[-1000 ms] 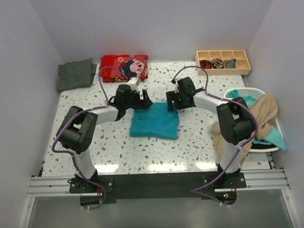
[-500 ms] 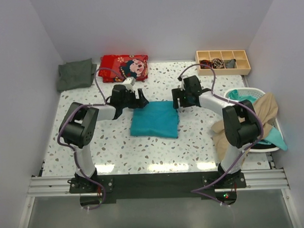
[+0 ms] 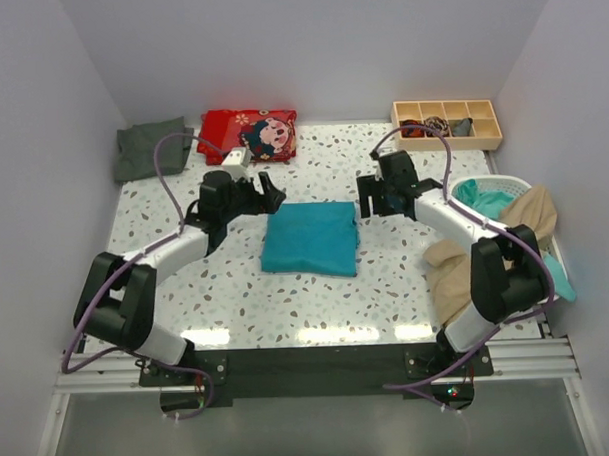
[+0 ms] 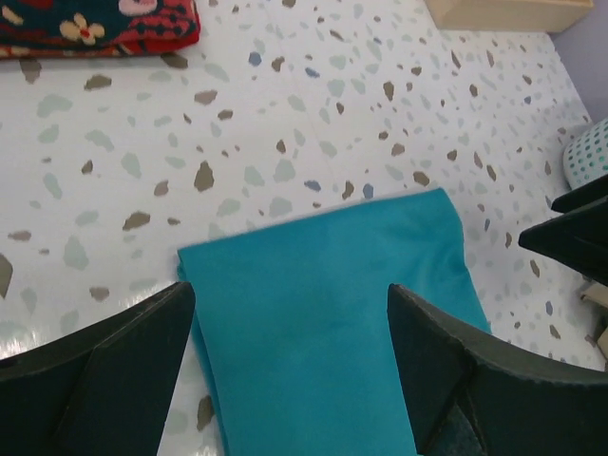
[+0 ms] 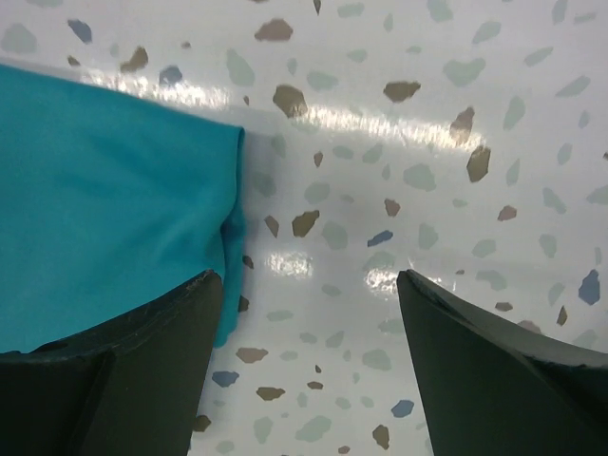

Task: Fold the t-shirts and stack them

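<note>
The bright teal t-shirt lies folded into a flat rectangle on the speckled table's middle. My left gripper hovers open just off its far left corner, and in the left wrist view the cloth lies below its spread fingers, untouched. My right gripper stands open beside the far right corner, over bare table. A dark grey-green t-shirt lies folded at the back left. The beige t-shirt hangs crumpled over the basket at the right.
A red patterned cloth lies at the back, left of centre. A wooden compartment tray with small bundles stands at the back right. The white basket at the right edge holds more teal cloth. Walls close in on three sides.
Both grippers have drawn away from the teal shirt's far edge, the left one leftward, the right one rightward, both staying open. The shirt lies still.
</note>
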Motion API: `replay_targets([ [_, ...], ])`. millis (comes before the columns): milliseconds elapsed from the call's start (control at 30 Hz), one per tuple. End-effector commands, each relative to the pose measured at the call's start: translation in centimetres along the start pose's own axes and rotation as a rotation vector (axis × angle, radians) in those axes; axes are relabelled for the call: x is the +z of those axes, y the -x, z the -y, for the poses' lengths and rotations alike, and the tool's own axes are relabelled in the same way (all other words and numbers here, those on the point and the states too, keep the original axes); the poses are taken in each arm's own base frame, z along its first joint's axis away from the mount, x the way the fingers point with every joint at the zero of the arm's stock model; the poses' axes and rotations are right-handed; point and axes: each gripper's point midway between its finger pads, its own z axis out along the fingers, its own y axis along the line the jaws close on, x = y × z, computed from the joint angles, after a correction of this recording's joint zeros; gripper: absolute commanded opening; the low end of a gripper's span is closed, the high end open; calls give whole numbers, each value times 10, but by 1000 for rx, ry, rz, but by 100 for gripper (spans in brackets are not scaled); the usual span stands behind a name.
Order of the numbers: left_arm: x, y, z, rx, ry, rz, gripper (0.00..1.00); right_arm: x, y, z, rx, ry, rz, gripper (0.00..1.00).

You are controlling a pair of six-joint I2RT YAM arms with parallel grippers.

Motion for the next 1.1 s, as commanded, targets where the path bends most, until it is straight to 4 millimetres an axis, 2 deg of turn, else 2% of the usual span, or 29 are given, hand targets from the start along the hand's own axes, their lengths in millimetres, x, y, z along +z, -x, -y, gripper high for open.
replay_targets([
  [0,-24,-38,2,-29,4,-57,88,-9,-27,-18,5,60,-58,78],
  [167,-41,-74,35,-58,-96,-144,87,-29,-32,-58,-27,190,-65,77],
  [267,-47,-91,55,-75,-157,-180,86,-42,-36,-92,-47,294,-57,77],
  [400,-50,-102,63,-90,-178,-203,86,-48,-42,-116,-29,365,-71,77],
  [533,-56,-118,66,-110,-191,-239,86,-45,-56,-125,-38,385,-102,77],
  [667,-67,-152,49,-116,-136,-303,86,-43,-75,-131,-37,417,-146,77],
  [833,-74,-181,28,-103,-70,-362,86,-38,-92,-133,-23,423,-193,77],
  [900,-73,-185,24,-102,-58,-366,86,-34,-97,-130,-21,395,-215,77],
  [967,-72,-181,26,-101,-63,-352,86,-36,-96,-132,-29,409,-210,77],
  [1067,-72,-161,35,-88,-88,-297,86,-45,-86,-143,-32,460,-173,77],
])
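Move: The folded teal shirt's near left corner lies about 18 cm back, 3 cm left and 11 cm below the left hand; the shirt's middle is 8 cm back and 11 cm right of that hand. From the right hand, the shirt's near right corner is some 20 cm back, 5 cm left and 8 cm below, the tan cloth 22 cm back and 37 cm right. The red package lies 26 cm ahead and 8 cm left of the left hand. Bring the left gripper back about 16 cm and down some 11, tipping it down 20 degrees, until its open fingers straddle the shirt's near edge by the left corner, then hold there. Meanwhile draw the right gripper back and left, about 12 and 11 cm, over the shirt towards its near right corner, turning it counter-clockwise; it dips, rises, then sinks. Keep both open. ##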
